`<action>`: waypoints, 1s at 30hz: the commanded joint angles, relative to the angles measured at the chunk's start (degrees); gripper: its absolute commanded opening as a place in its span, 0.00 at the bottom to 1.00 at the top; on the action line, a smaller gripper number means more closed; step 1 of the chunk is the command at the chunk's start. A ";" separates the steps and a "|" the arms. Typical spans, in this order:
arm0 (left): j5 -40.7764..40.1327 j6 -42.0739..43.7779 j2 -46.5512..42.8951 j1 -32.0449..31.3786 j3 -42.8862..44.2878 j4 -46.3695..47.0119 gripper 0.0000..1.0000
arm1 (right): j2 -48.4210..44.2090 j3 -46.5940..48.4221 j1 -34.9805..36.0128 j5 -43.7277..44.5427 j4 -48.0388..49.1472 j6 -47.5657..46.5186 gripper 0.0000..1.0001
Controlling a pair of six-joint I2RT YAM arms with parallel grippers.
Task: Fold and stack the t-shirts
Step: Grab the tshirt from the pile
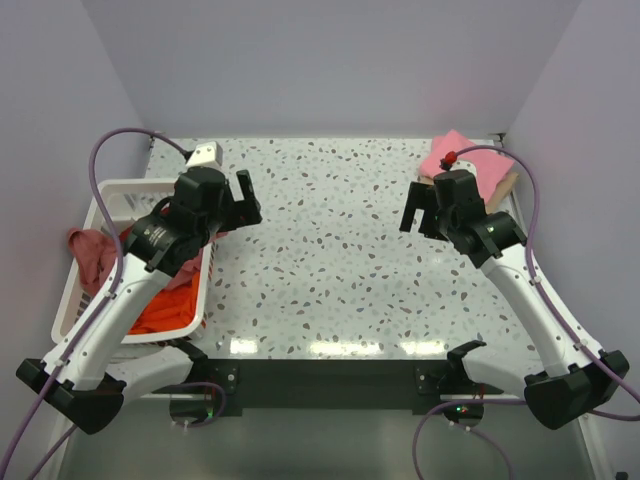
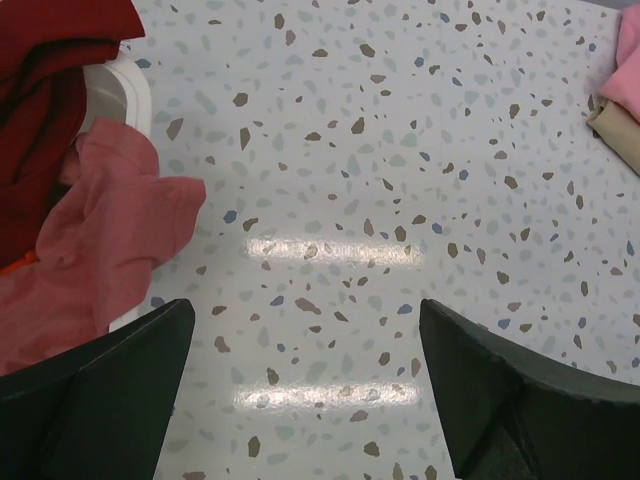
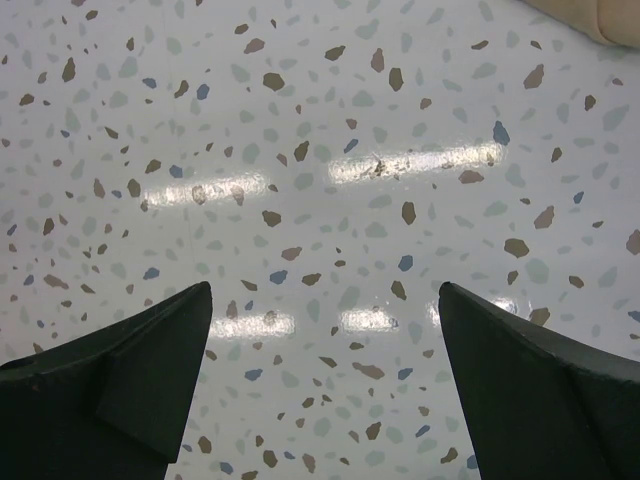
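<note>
A white slatted basket (image 1: 100, 190) at the table's left holds the crumpled t-shirts. A dusty rose-red one (image 1: 88, 250) hangs over its left wall and an orange one (image 1: 170, 310) lies inside. The left wrist view shows the rose-red shirt (image 2: 100, 240) spilling over the basket rim (image 2: 130, 85), with a dark maroon shirt (image 2: 50, 60) behind it. A bright pink shirt (image 1: 455, 155) lies folded at the back right. My left gripper (image 1: 240, 205) (image 2: 305, 330) hovers open over bare table just right of the basket. My right gripper (image 1: 420, 212) (image 3: 325, 300) hangs open and empty in front of the pink shirt.
The pink shirt (image 2: 628, 60) rests on a tan flat piece (image 1: 505, 185) (image 2: 620, 130) (image 3: 600, 20) near the back right corner. Speckled terrazzo tabletop (image 1: 330, 260) lies between the arms. Lilac walls close the back and both sides.
</note>
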 commanded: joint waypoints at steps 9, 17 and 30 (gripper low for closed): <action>-1.92 2.25 -0.14 0.07 1.29 -0.42 1.00 | -0.11 1.63 -0.13 2.42 2.24 0.58 0.99; -1.89 6.56 0.82 0.07 4.44 2.40 1.00 | 0.59 0.49 -0.13 0.85 3.65 0.49 0.99; -7.98 6.30 -0.76 28.61 0.86 -13.59 1.00 | 4.20 0.05 -0.13 -3.02 5.49 1.72 0.99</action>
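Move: The pile of t-shirts in the white basket is about 20 cm to the left hand's left, roughly level with it fore and aft, and some 18 cm below. On the pile, the dark red t-shirt lies around 17 cm left and 3 cm ahead of that hand, and the orange t-shirt about 20 cm left and 18 cm back. From the right hand the pile is some 57 cm to the left, about level fore and aft, and 12 cm lower. After lingering nearly in place over the table beside the basket, the left hand lifts a couple of centimetres and sweeps about 15 cm left to come above the t-shirts, starting to sink again at the end as it turns some 25 degrees counter-clockwise, fingers wide open and touching nothing. Late on, the empty right hand eases a centimetre or two forward, left and down over bare table, also staying open. ##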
